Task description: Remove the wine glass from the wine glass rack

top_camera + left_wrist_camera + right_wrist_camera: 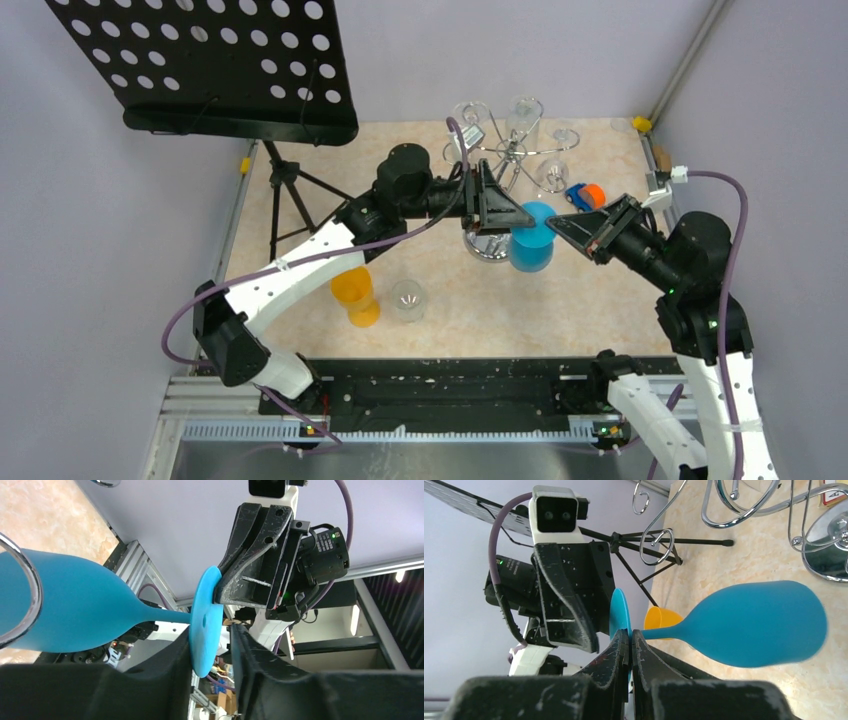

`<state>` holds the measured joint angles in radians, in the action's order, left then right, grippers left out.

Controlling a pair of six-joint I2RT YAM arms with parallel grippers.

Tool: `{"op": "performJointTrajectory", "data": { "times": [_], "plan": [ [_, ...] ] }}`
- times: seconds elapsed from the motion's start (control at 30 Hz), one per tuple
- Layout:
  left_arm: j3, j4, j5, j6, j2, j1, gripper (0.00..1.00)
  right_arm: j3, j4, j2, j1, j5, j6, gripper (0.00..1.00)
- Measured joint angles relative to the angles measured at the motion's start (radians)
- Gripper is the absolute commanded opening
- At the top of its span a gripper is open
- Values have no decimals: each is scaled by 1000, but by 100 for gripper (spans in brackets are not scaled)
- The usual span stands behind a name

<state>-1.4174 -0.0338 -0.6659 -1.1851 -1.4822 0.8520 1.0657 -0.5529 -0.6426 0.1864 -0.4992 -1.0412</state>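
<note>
The blue wine glass (530, 237) is upside down in the air beside the shiny disc base (487, 248) of the chrome wine glass rack (510, 150). My right gripper (630, 632) is shut on the rim of the glass's round foot (620, 611), and the bowl (754, 625) points away from it. My left gripper (210, 637) stands partly open around the same foot (206, 615), with a gap showing at one finger (250, 655). A chrome curl (31, 595) of the rack crosses in front of the bowl (75, 607).
Clear wine glasses (525, 115) hang on the rack's far arms. A black perforated music stand (210, 60) on a tripod fills the back left. An orange cup (355, 295) and a clear cup (407, 298) stand in the near middle. A small blue and orange toy (585, 195) lies at the right.
</note>
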Motion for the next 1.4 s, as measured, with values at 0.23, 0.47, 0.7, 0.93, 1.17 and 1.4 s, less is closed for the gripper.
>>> {"op": "performJointTrajectory", "data": {
  "times": [0.23, 0.47, 0.7, 0.93, 1.17, 1.4],
  "plan": [
    [-2, 3, -3, -26, -9, -2, 0, -6, 39, 1, 0, -18, -6, 23],
    [-21, 2, -27, -26, -9, 1, 0, -11, 34, 24, 0, 34, -3, 68],
    [-45, -46, -36, -92, 3, -12, 0, -26, 3, 180, 0, 255, -46, 75],
    [-45, -262, -32, -307, 27, -27, 0, -85, 6, 296, 0, 397, -135, 75],
    [-45, -498, 0, -522, 42, -27, 0, -143, 68, 298, 0, 393, -196, 75],
    [-31, -624, 39, -640, 45, -31, 0, -203, 315, 298, 0, 329, -254, 74]
  ]
}}
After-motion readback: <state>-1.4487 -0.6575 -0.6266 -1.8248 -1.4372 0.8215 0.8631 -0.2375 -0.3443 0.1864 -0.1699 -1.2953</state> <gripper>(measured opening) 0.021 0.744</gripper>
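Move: The blue wine glass hangs mouth down, its foot still pinched by the right hand and standing between the half-open left fingers. The foot's middle is about 1 cm to the left hand's right, level with it ahead and in height; from the right hand it is some 2 cm left and 1 cm ahead. From the left hand, the rack's top is about 12 cm ahead, 2 cm left and 6 cm lower, and the toy car roughly 20 cm ahead, 12 cm right and 30 cm below. Almost in place at first, the left hand closes and pinches the foot of the blue glass. The right fingers then open wide and let go, and that hand draws off to its right and slightly back, turning clockwise, before rising about 5 cm and tipping upward near the bowl, not seen touching. Meanwhile the left hand lifts the glass about 17 cm and shifts some 5 cm left, its fingers tilting up roughly 30 degrees. ##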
